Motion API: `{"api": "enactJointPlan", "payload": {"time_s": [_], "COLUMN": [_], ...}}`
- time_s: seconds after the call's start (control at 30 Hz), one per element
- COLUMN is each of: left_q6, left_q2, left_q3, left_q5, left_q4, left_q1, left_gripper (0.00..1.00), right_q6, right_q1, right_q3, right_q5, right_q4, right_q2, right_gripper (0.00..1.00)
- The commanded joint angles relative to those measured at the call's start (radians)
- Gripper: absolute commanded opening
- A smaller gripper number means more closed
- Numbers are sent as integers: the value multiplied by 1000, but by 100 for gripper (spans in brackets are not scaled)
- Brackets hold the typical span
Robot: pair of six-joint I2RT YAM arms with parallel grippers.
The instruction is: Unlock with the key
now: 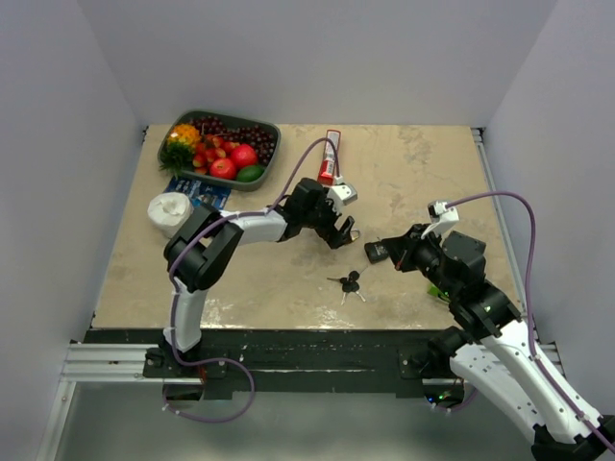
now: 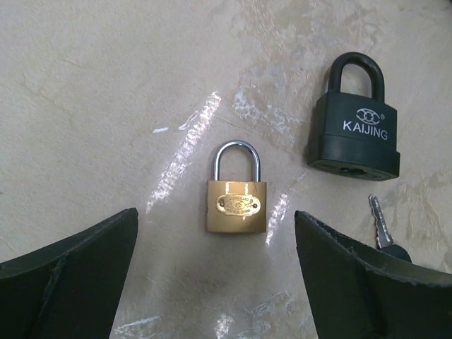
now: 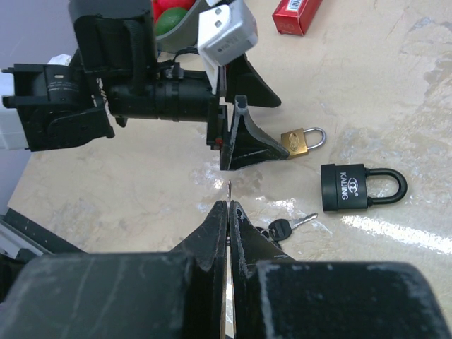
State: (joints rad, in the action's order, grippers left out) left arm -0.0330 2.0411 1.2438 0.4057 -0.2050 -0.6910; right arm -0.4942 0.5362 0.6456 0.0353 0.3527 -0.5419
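Note:
The key (image 1: 349,284) is a bunch with black heads lying on the table, and it also shows as the key (image 3: 282,227) beside my right fingers. A small brass padlock (image 2: 236,205) lies flat in the gap between my left gripper's (image 1: 343,230) wide-open fingers, touching neither. The black padlock (image 2: 353,134) lies beyond it to the right, also seen as the black padlock (image 1: 375,252). My right gripper (image 3: 229,205) hangs above the table, shut on a thin silver key blade (image 3: 229,189) that sticks out past its tips.
A grey tray (image 1: 272,144) of fruit stands at the back left. A red box (image 1: 331,157) lies behind the left gripper. A white roll (image 1: 171,211) and a blue packet (image 1: 197,190) sit at the left. Walls close in on three sides.

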Motion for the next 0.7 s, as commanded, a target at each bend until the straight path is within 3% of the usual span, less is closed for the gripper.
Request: {"api": "enactJointPlan", "payload": {"time_s": [0.0, 0.2, 0.37, 0.5, 0.67], "left_q6": [-73, -90, -123, -120, -81], "left_q2": [36, 65, 71, 85, 87], "left_q3": [81, 111, 117, 121, 118], "left_q5": [21, -10, -99, -238, -295], "left_q4": [48, 90, 127, 156, 144], "left_q1": [-24, -50, -82, -102, -107], "left_gripper": [96, 96, 88, 70, 40], "right_q6": [-9, -10, -10, -12, -14], "right_q1": [2, 1, 1, 1, 2], "right_q3": [0, -1, -3, -3, -7], "right_q5": [12, 8, 5, 5, 3], "right_q4": [-9, -15, -18, -18, -21], "right_q2": [26, 19, 20, 20, 17], "right_gripper": [0, 0, 0, 0, 0]}}
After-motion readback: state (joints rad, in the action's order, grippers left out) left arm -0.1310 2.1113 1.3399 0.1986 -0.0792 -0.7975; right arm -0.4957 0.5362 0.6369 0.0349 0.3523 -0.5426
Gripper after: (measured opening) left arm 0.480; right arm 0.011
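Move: The brass padlock lies flat on the table just beyond the left fingertips: about 3 cm to this hand's right, 1 cm back and 3 cm below. From the same hand the black padlock is roughly 11 cm to the right and 5 cm back, the bunch of keys some 13 cm back and 3 cm right, both at table height. From the waiting right hand the brass padlock is about 13 cm ahead, 4 cm left and 22 cm below. Bring the left gripper down about 2.5 cm and nearly 2 cm to the right, easing slightly back, so the open fingers straddle the brass padlock's body; meanwhile tip the fingers some 10 degrees more steeply down. In the second half, close from wide open to about half, until the tips pinch the body's two side edges, shackle left free. ##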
